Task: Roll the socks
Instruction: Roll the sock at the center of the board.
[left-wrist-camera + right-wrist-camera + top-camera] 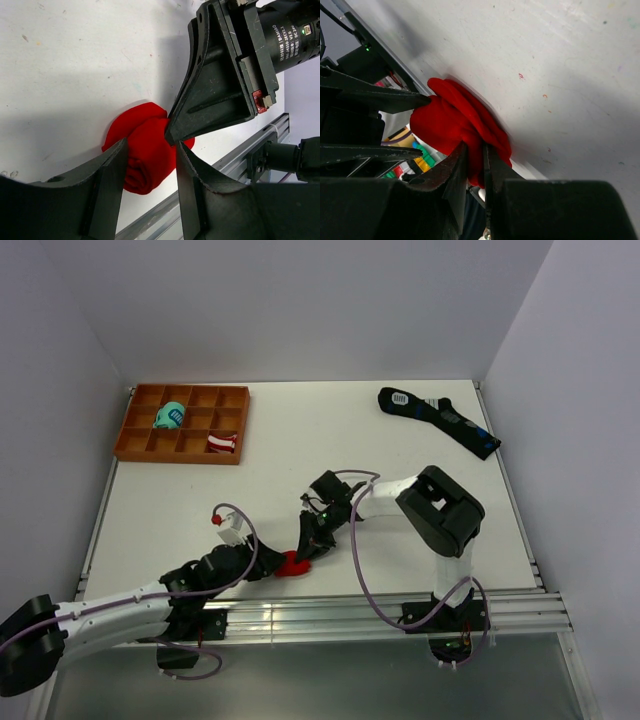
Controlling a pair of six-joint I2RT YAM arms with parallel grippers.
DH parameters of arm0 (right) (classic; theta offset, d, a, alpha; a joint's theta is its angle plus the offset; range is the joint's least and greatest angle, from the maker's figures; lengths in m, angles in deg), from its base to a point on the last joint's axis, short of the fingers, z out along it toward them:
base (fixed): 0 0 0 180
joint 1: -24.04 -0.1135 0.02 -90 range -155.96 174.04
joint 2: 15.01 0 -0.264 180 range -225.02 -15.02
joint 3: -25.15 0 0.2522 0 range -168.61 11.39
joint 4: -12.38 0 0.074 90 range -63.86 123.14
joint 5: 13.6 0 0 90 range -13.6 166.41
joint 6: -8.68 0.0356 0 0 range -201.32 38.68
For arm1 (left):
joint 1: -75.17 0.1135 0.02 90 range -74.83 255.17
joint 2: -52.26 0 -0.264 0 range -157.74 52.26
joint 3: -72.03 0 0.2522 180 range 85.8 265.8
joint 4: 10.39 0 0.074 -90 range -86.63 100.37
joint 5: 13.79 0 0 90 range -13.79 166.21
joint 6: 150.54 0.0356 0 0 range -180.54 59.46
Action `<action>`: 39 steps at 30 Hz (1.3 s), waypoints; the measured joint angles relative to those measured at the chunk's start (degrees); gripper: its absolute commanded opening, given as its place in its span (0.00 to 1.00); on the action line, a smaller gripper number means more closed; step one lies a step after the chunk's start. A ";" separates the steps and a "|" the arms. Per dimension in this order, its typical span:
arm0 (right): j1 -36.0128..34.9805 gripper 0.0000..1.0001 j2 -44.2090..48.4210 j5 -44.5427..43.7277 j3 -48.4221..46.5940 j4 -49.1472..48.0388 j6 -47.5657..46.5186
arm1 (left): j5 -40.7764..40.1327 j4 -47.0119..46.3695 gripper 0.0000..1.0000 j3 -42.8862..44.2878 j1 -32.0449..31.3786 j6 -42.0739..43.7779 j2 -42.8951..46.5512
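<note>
The red socks [293, 563] lie as a compact rolled bundle near the table's front edge, between both grippers. In the left wrist view the roll [137, 127] sits between my left gripper's [149, 150] two fingers, which are part open and not closed on it. My left gripper [274, 566] reaches it from the left. My right gripper [306, 546] comes down from above and is shut on a fold of the red fabric [450, 120], which is pinched between its nearly closed fingers [475, 150]. The white motif is hidden.
An orange compartment tray [134, 430] at the back left holds a teal bundle [169, 417] and a red-and-white striped bundle [222, 443]. Long black socks [440, 418] lie at the back right. An aluminium rail [380, 610] runs along the front edge just in front of the roll.
</note>
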 measured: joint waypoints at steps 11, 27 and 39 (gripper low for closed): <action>1.53 0.13 -1.03 1.16 -1.53 4.15 -1.53 | -5.99 -0.26 0.49 0.00 -4.04 -4.22 -3.89; 2.38 0.14 -1.60 1.38 -2.84 8.35 -3.54 | -7.04 -3.96 0.47 0.00 -5.51 -3.67 -8.26; 2.47 0.15 -1.46 1.25 -2.67 8.31 -3.63 | -7.23 -4.13 0.18 1.16 -5.84 -4.96 -10.99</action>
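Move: Just right of the left hand lies the rolled-up red sock, its middle some 3 cm to the right, level fore and aft, and about 3 cm below the open fingers. The right gripper, already pinching the sock's other end, is roughly 6 cm to the left hand's right and 3 cm lower; the board's near edge is about 8 cm straight back. From the right hand the sock's middle lies about 2 cm left and 1 cm back, at its own height. Sinking about 2 cm onto the sock with its fingers half open, the left hand pauses partway down, then closes them on the rolled end at the last, pinching the red fabric. The right hand keeps its pinch on the sock's other end and draws it about 1.5 cm to the right, tilting only slightly, then holds there. ##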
